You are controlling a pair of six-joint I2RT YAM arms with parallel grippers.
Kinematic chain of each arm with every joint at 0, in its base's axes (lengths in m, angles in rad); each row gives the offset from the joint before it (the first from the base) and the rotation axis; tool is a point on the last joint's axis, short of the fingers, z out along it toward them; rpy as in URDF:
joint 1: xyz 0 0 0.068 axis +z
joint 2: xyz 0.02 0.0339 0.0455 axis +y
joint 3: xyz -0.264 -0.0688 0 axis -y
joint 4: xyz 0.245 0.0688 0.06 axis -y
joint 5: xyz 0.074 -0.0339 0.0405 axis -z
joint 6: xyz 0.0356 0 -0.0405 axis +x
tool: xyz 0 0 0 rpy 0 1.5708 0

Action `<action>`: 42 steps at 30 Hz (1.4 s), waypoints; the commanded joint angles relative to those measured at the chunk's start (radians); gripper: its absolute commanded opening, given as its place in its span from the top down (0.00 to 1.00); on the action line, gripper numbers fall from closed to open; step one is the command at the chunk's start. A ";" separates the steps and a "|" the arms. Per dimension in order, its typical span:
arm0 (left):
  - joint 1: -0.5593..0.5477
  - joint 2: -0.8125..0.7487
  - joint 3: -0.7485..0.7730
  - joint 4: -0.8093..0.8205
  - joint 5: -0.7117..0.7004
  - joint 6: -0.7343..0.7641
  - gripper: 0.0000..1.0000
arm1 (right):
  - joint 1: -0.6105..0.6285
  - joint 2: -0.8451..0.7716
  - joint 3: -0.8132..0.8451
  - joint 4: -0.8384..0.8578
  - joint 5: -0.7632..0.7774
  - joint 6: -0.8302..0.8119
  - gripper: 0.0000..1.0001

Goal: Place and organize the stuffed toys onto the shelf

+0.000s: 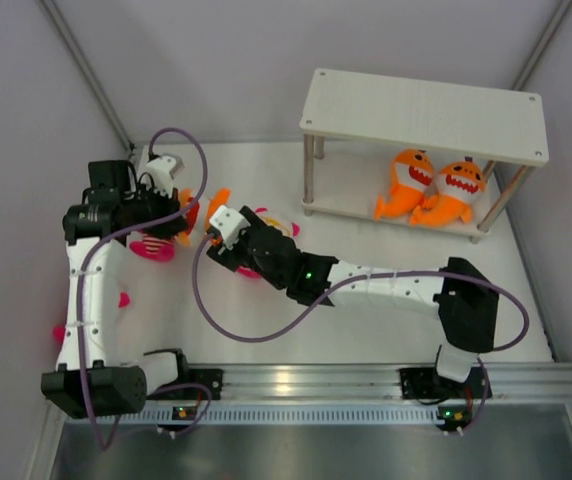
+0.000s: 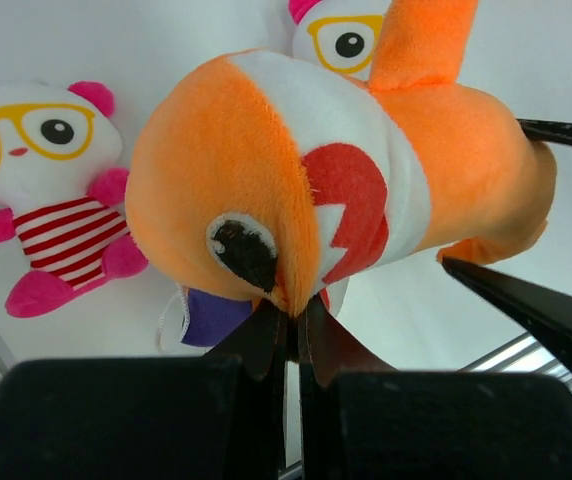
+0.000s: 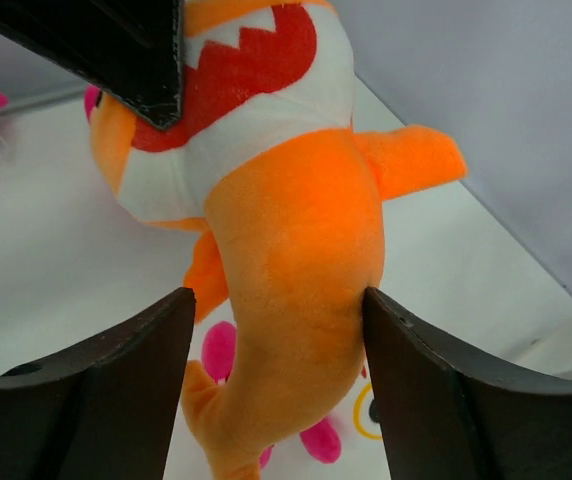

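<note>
An orange shark point(image 2: 296, 170) hangs above the table with my left gripper point(image 2: 294, 310) shut on a fold at its head. My right gripper point(image 3: 276, 300) is open around the shark's point(image 3: 286, 220) body: the right pad touches it and the left pad stands a little off. In the top view both grippers meet at the left of the table, the left gripper point(image 1: 188, 215) beside the right gripper point(image 1: 216, 225). Two more sharks point(image 1: 406, 185) point(image 1: 453, 190) stand on the lower tier of the shelf point(image 1: 426, 115). One doll point(image 2: 41, 190) lies on the table below, and another doll point(image 2: 341, 35) is behind the shark.
The shelf stands at the back right, its top board bare. Pink parts of a toy point(image 1: 123, 298) show beside the left arm's link. Grey walls close in the table on the left, back and right. A metal rail point(image 1: 366, 380) runs along the near edge.
</note>
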 commanded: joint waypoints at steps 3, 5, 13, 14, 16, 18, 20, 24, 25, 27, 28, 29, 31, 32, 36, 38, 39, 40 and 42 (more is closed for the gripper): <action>-0.030 -0.057 0.006 0.049 0.009 0.016 1.00 | 0.009 0.035 0.086 -0.036 0.076 0.020 0.57; -0.036 -0.068 -0.002 0.047 0.021 0.025 1.00 | 0.006 0.038 0.089 -0.037 0.082 0.044 0.65; -0.043 -0.096 -0.020 0.046 0.022 0.058 1.00 | -0.026 0.042 0.077 -0.017 0.125 0.070 0.48; -0.044 -0.097 -0.022 0.047 0.024 0.059 1.00 | -0.026 0.045 0.075 -0.016 0.125 0.071 0.61; -0.047 -0.099 -0.022 0.046 0.036 0.058 1.00 | -0.032 0.051 0.080 -0.016 0.122 0.071 0.77; -0.049 -0.102 -0.020 0.046 0.048 0.054 1.00 | -0.035 0.053 0.082 -0.014 0.125 0.074 1.00; -0.050 -0.096 -0.010 0.047 0.053 0.041 0.98 | -0.035 0.045 0.066 -0.016 0.135 0.110 1.00; -0.050 -0.099 0.004 0.046 0.018 0.036 0.02 | -0.043 -0.100 -0.090 0.025 0.176 0.302 1.00; -0.050 -0.100 0.009 0.047 -0.010 0.035 0.02 | -0.046 -0.140 -0.142 0.039 0.181 0.383 1.00; -0.049 -0.105 0.015 0.050 -0.046 0.031 0.02 | -0.047 -0.262 -0.289 0.015 0.203 0.533 1.00; -0.049 -0.100 0.026 0.050 -0.069 0.015 0.02 | -0.049 -0.301 -0.334 -0.008 0.216 0.590 1.00; -0.049 -0.088 0.030 0.049 -0.130 0.002 0.02 | -0.049 -0.338 -0.418 -0.035 0.223 0.650 1.00; -0.050 -0.071 0.041 0.050 -0.201 -0.031 0.02 | -0.047 -0.439 -0.495 -0.132 0.245 0.825 1.00; -0.050 -0.051 0.040 0.050 -0.262 -0.039 0.02 | -0.047 -0.468 -0.567 -0.158 0.253 0.880 1.00; -0.050 -0.014 0.018 0.050 -0.369 -0.073 0.02 | -0.049 -0.611 -0.708 -0.212 0.460 1.121 1.00; -0.050 -0.008 0.003 0.049 -0.361 -0.079 0.02 | -0.067 -0.622 -0.708 -0.230 0.532 1.166 1.00; -0.050 -0.005 0.000 0.050 -0.347 -0.079 0.02 | -0.113 -0.611 -0.695 -0.232 0.553 1.207 1.00; -0.049 -0.007 -0.006 0.049 -0.340 -0.081 0.02 | -0.151 -0.601 -0.655 -0.230 0.544 1.215 1.00; -0.050 -0.011 -0.010 0.050 -0.335 -0.076 0.02 | -0.251 -0.529 -0.609 -0.175 0.511 1.195 1.00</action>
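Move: The orange shark hangs between the hands: its middle is about 2 cm ahead, 4 cm left and slightly above the open right hand, and about 1 cm ahead and 5 cm right of the left hand that still pinches its head. Some 22 cm below the right hand, the middle panda lies 5 cm ahead and 8 cm right, and the left panda 9 cm ahead and 15 cm left. The shelf's lower board is 17 cm ahead and 38 cm right. Ease the right gripper about 2 cm forward and shut its fingers on the shark's lower body, while the left keeps its pinch and rises slightly. Then open the left wide and draw it 5 cm left. Carry the shark right some 23 cm and down about 10 towards the shelf, turning the right wrist clockwise and tipping its fingers down. ##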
